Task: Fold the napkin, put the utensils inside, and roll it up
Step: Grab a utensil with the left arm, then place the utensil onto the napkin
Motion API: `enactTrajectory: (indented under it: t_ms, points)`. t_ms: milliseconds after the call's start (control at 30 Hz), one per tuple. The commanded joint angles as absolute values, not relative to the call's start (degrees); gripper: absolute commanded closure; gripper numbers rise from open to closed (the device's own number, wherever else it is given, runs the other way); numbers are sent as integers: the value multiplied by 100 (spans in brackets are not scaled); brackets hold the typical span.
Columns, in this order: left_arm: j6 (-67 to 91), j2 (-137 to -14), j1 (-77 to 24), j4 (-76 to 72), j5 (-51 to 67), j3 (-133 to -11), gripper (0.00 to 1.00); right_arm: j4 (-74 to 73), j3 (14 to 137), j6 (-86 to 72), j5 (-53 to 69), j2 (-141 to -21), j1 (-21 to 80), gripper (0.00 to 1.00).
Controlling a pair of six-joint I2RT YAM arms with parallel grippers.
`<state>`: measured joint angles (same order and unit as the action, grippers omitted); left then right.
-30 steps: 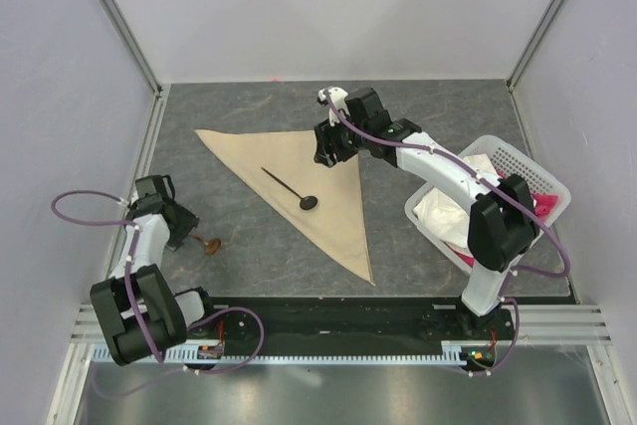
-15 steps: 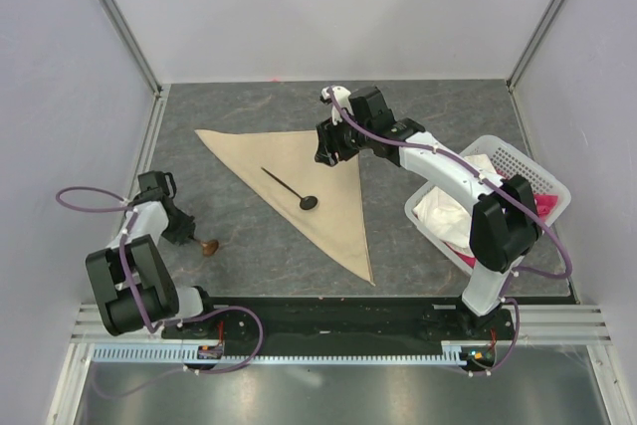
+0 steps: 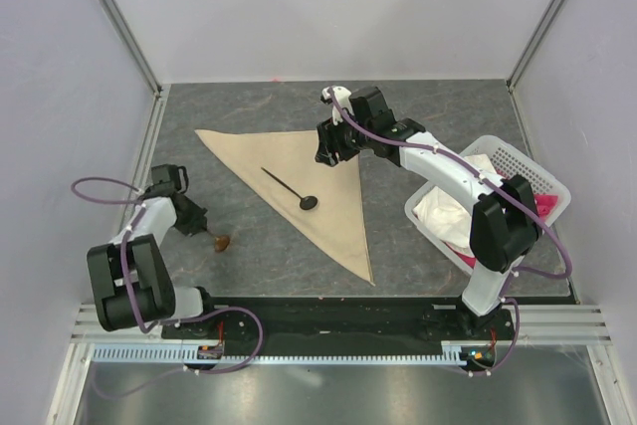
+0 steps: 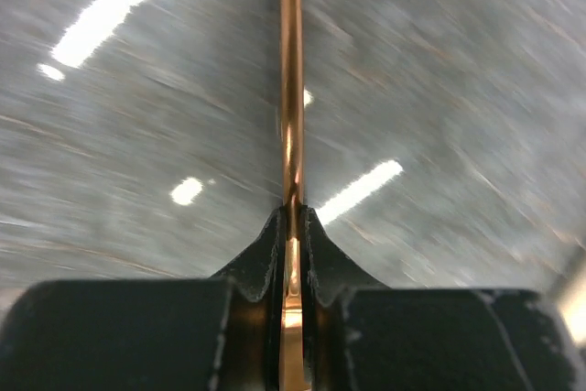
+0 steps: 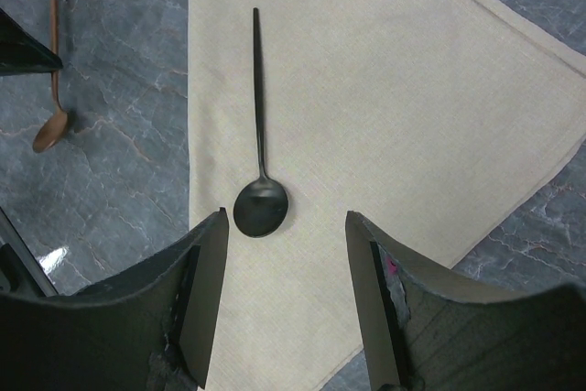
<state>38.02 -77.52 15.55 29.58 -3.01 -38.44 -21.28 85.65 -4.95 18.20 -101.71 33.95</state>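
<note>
The beige napkin [image 3: 343, 216] lies folded into a triangle on the grey table. A black spoon [image 3: 289, 187] rests on it, bowl toward the near side [image 5: 261, 208]. My right gripper [image 3: 333, 151] hovers open over the napkin's [image 5: 412, 89] far right part, the spoon's bowl just ahead of its fingertips [image 5: 286, 217]. A small copper-brown spoon [image 3: 220, 240] is left of the napkin, off the cloth. My left gripper [image 3: 196, 220] is shut on its thin handle [image 4: 291, 89], which runs straight out from between the fingertips [image 4: 291, 212]. The copper spoon [image 5: 55, 70] also shows in the right wrist view.
A white perforated basket [image 3: 528, 171] stands at the right edge, holding a white cloth [image 3: 443, 206] and a pink-red cloth [image 3: 545, 204]. Grey walls and metal frame posts close in the table on three sides.
My left gripper has closed on the copper spoon's handle and swung a little right and away, carrying the spoon toward the napkin. The right arm has stayed still.
</note>
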Motion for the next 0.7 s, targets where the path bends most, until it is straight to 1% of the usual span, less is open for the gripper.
enactTrajectory:
  t_ms: [0, 200, 333, 533, 667]
  points:
    - [4675, -7418, 740, 2795, -61, -4086, 98, -1916, 8517, -545, 1829, -9923, 3384, 37]
    - [5782, -7514, -500, 2813, -210, -4700, 98, -1942, 8367, -519, 1617, -9748, 3305, 37]
    - [6266, -8022, -1132, 2733, -378, -5184, 98, -1942, 8288, -545, 1591, -9677, 3226, 36]
    - [6434, -8972, -1651, 2681, -527, -6098, 98, -1942, 8183, -545, 1617, -9519, 3164, 36]
    - [6398, -9701, -1749, 2698, -580, -6591, 98, -1934, 8086, -536, 1582, -9361, 3094, 35]
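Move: The copper spoon is already pinched in my left fingers, low over the bare table. The black spoon I'm carrying it towards lies on the napkin, its middle about 24 cm to my left hand's right and 12 cm ahead, roughly 1 cm lower. The napkin's middle is some 31 cm right and 14 cm ahead of that hand. From my right hand, the black spoon is about 13 cm left, level fore and aft, some 17 cm below. With the copper spoon still pinched, I sweep my left hand some 18 cm right and 11 cm forward towards the black spoon, rising about 6 cm before levelling off over the napkin. The wrist turns roughly 10 degrees clockwise and the fingertips swing out forward and to the right. My right hand, empty and open, backs off about 3 cm to its right and rises slightly. ##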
